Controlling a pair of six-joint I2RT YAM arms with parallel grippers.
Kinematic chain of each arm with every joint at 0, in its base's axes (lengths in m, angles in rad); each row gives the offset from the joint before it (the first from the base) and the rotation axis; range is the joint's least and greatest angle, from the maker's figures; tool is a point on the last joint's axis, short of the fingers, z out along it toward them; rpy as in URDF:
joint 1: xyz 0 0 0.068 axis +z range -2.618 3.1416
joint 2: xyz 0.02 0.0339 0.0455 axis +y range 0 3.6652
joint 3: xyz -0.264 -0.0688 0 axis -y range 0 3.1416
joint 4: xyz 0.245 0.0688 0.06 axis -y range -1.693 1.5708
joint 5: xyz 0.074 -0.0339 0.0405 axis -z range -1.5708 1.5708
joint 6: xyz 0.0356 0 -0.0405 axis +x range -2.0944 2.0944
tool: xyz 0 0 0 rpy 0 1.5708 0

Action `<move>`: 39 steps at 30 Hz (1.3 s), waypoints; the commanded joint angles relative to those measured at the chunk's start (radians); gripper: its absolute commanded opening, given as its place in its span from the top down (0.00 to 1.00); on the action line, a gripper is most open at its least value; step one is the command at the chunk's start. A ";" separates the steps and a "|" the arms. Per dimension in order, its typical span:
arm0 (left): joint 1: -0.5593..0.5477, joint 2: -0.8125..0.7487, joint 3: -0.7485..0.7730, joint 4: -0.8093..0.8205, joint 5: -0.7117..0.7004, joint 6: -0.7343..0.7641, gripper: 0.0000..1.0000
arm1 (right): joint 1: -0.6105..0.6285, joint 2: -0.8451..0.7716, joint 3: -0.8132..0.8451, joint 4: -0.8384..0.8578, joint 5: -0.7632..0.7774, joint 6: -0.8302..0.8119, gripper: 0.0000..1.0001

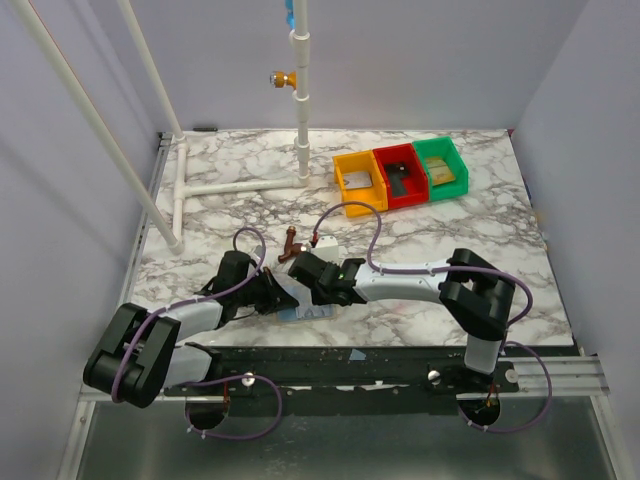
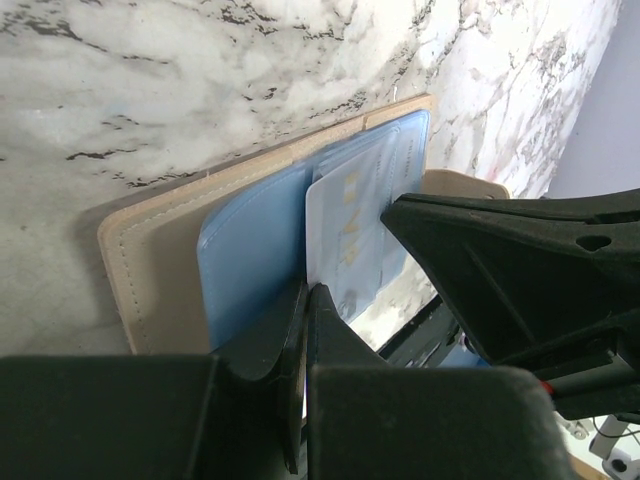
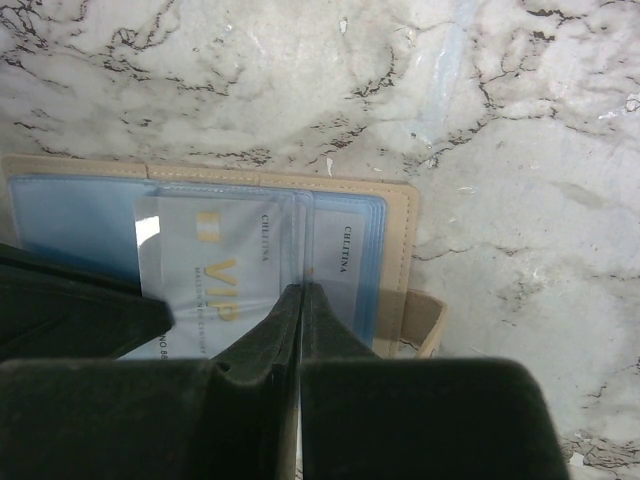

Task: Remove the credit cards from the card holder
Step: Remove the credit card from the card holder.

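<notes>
The card holder (image 1: 312, 313) lies open on the marble near the front edge, between both arms. It has a tan stitched border (image 2: 150, 260) (image 3: 398, 250) and pale blue plastic sleeves. A white credit card (image 2: 350, 230) (image 3: 200, 285) with gold VIP lettering sits partly out of a sleeve. My left gripper (image 2: 305, 292) (image 1: 283, 300) is shut, its tips at the card's corner; whether it pinches the edge I cannot tell. My right gripper (image 3: 303, 288) (image 1: 303, 290) is shut, its tips down on the sleeves beside the card. Each wrist view shows the other gripper's black fingers (image 2: 500, 270) (image 3: 70, 310) close by.
Yellow (image 1: 360, 182), red (image 1: 400, 175) and green (image 1: 440, 167) bins stand in a row at the back right. A white pipe frame (image 1: 240, 187) with an upright pole (image 1: 302, 100) occupies the back left. A small brown object (image 1: 290, 245) lies just behind the grippers.
</notes>
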 commanded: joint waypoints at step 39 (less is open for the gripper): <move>-0.191 0.176 0.086 -0.037 -0.171 -0.086 1.00 | -0.055 -0.231 -0.139 -0.042 -0.044 -0.100 0.71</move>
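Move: The right fingers are shut on the clear sleeve beside the VIP credit card, whose middle lies about 3 cm to their left, level with them; the second card's strip shows some 1 cm to their right. The brown pipe fitting is about 12 cm ahead and 5 cm left. From the left hand, closed at the card's left edge, the card's middle is some 2 cm right and 1 cm ahead. Rightward and a little forward the right hand draws, still shut at the sleeve, then opens its fingers about a quarter, swings back and farther right to nearly 5 cm in all, and lifts clear by some 2.5 cm. The left hand keeps its pinch at the card's left edge, edges forward a centimetre, then goes about 3 cm right after the right hand. ##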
